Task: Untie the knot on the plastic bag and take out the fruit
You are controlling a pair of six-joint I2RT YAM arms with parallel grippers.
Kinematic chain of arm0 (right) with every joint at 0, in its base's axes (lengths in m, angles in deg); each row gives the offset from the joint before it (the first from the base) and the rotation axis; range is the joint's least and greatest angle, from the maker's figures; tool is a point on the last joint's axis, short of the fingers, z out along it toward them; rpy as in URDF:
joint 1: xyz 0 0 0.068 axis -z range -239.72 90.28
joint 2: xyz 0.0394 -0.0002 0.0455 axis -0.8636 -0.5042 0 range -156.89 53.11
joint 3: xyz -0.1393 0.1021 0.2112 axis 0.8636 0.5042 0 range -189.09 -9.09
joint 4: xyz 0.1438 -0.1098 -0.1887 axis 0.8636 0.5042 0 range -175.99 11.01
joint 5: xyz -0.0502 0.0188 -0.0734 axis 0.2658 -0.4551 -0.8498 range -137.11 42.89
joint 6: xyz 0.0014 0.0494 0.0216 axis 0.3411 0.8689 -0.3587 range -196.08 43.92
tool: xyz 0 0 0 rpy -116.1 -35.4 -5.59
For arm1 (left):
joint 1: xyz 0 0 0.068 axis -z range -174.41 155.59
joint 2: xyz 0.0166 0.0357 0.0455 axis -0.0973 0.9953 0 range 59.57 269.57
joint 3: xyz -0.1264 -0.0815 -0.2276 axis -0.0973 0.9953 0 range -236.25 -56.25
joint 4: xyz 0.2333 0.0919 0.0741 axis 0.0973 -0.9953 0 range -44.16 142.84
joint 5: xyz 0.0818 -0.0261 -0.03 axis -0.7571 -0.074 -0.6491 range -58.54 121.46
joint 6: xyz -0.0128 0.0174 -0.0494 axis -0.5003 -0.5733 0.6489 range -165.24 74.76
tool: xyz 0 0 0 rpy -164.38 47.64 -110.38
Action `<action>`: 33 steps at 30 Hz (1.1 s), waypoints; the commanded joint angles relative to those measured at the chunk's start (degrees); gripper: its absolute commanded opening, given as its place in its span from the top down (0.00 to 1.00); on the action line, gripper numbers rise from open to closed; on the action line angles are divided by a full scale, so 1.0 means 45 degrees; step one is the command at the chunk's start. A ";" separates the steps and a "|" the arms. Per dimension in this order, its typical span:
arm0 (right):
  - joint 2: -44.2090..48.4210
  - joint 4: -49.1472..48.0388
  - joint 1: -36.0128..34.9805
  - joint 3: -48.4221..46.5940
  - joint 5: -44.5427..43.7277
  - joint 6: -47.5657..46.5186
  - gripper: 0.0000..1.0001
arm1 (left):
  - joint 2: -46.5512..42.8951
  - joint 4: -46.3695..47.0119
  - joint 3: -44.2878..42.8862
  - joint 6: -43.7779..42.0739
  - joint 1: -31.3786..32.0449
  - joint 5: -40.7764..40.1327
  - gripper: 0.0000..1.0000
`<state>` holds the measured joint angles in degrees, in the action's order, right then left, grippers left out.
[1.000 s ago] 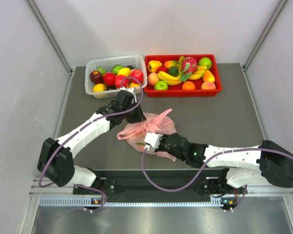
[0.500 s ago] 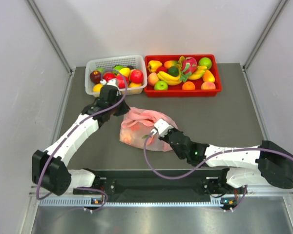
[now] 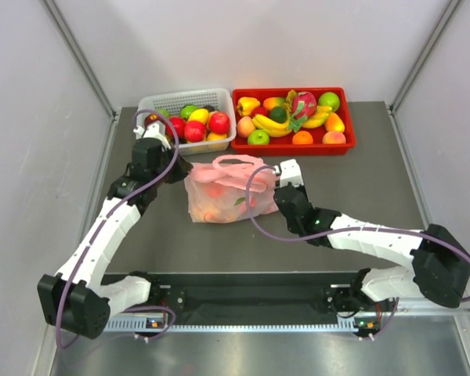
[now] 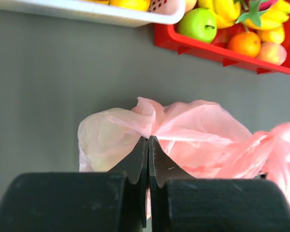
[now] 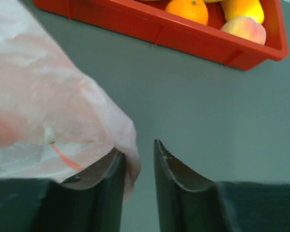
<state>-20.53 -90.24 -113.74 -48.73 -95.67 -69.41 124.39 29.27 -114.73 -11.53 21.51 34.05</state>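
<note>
The pink plastic bag [image 3: 227, 192] sits mid-table, its handle loops [image 3: 236, 162] standing up at the top. No knot shows as a lump in any view. Orange-red fruit [image 3: 212, 212] shows through the plastic. My left gripper [image 3: 189, 174] is at the bag's left edge. In the left wrist view its jaws [image 4: 148, 138] are shut on a pinch of the bag's plastic [image 4: 193, 140]. My right gripper [image 3: 279, 169] is at the bag's right side. Its jaws [image 5: 137, 146] stand slightly apart, a fold of the bag [image 5: 48, 106] draped over the left finger [image 5: 104, 169].
A white basket [image 3: 184, 95] of fruit stands at the back left, a red tray [image 3: 294, 149] of fruit beside it at the back right. The red tray [image 5: 150, 26] lies just ahead of the right gripper. Grey walls close in both sides.
Both grippers moved toward the back and apart, dragging the bag with them and spreading its top. The left gripper closed on the plastic. The right gripper's jaws have parted.
</note>
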 commanded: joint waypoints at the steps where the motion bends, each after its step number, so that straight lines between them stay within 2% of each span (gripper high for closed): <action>1: 0.1070 0.2135 0.0305 -0.0781 -0.0210 0.1310 0.68 | -0.0673 0.1078 0.0045 -0.0227 -0.0140 0.0030 1.00; 2: 0.1421 0.2117 0.0286 -0.0743 0.0316 0.1154 0.53 | -0.0693 0.1098 0.0123 -0.0226 -0.0159 0.0146 1.00; 4: 0.2495 0.1768 0.0208 -0.0645 0.2502 0.0338 0.38 | -0.0693 0.1351 0.0357 -0.0168 -0.0159 0.0634 1.00; 5: 0.2789 0.1688 -0.0044 -0.0625 0.2973 0.0120 0.23 | -0.0654 0.1429 0.0590 -0.0110 -0.0159 0.0790 1.00; 7: 0.3376 0.1861 -0.0396 -0.0819 0.3699 -0.0600 0.03 | -0.0634 0.1858 0.0865 0.0027 -0.0159 0.1181 1.00; 8: 0.3474 0.2056 -0.0553 -0.0975 0.3720 -0.0760 0.00 | -0.0615 0.1956 0.1079 0.0105 -0.0140 0.1279 1.00; 14: 0.2911 0.2371 -0.1570 -0.2381 0.3447 -0.1386 0.00 | -0.0653 0.2289 0.1179 0.0437 -0.0159 0.1904 1.00; 19: 0.0997 0.2273 -0.1590 -0.3592 0.3349 -0.1386 0.00 | -0.0868 0.2192 0.1120 0.0457 -0.0140 0.2198 1.00; 23: -0.0271 0.2214 -0.1628 -0.4587 0.4050 -0.1386 0.00 | -0.1024 0.2172 0.1315 0.0574 -0.0140 0.2412 1.00; 33: -0.1856 0.3111 -0.1629 -0.5800 0.4112 0.0232 0.00 | -0.1200 0.2524 0.1921 0.0945 -0.0140 0.2940 1.00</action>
<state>-27.57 -77.87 -120.47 -71.13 -76.78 -71.94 120.87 36.28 -106.40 -8.16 21.05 45.61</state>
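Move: The right fingers, just parted, still have the bag's right edge between them. The crumpled bag mouth lies about 12 cm to this hand's left, 1 cm back and 4 cm below. The fruit in the bag is some 14 cm left, 8 cm back and 8 cm down, the red tray's middle about 17 cm ahead, 4 cm right and 11 cm lower. From the left hand, shut on the bag's left edge, the mouth is some 12 cm right, 2 cm back and 5 cm below. The right fingers let go of the bag's right edge, spreading wide as the hand backs off about 5 cm and rises 9 or 10. It then swings left over the bag mouth, about 13 cm in all, turning some 25 degrees counter-clockwise, sinking about 3 cm and easing slightly forward, fingers wide. The left hand keeps its pinch, drifting about 3 cm right and 2 cm back. ##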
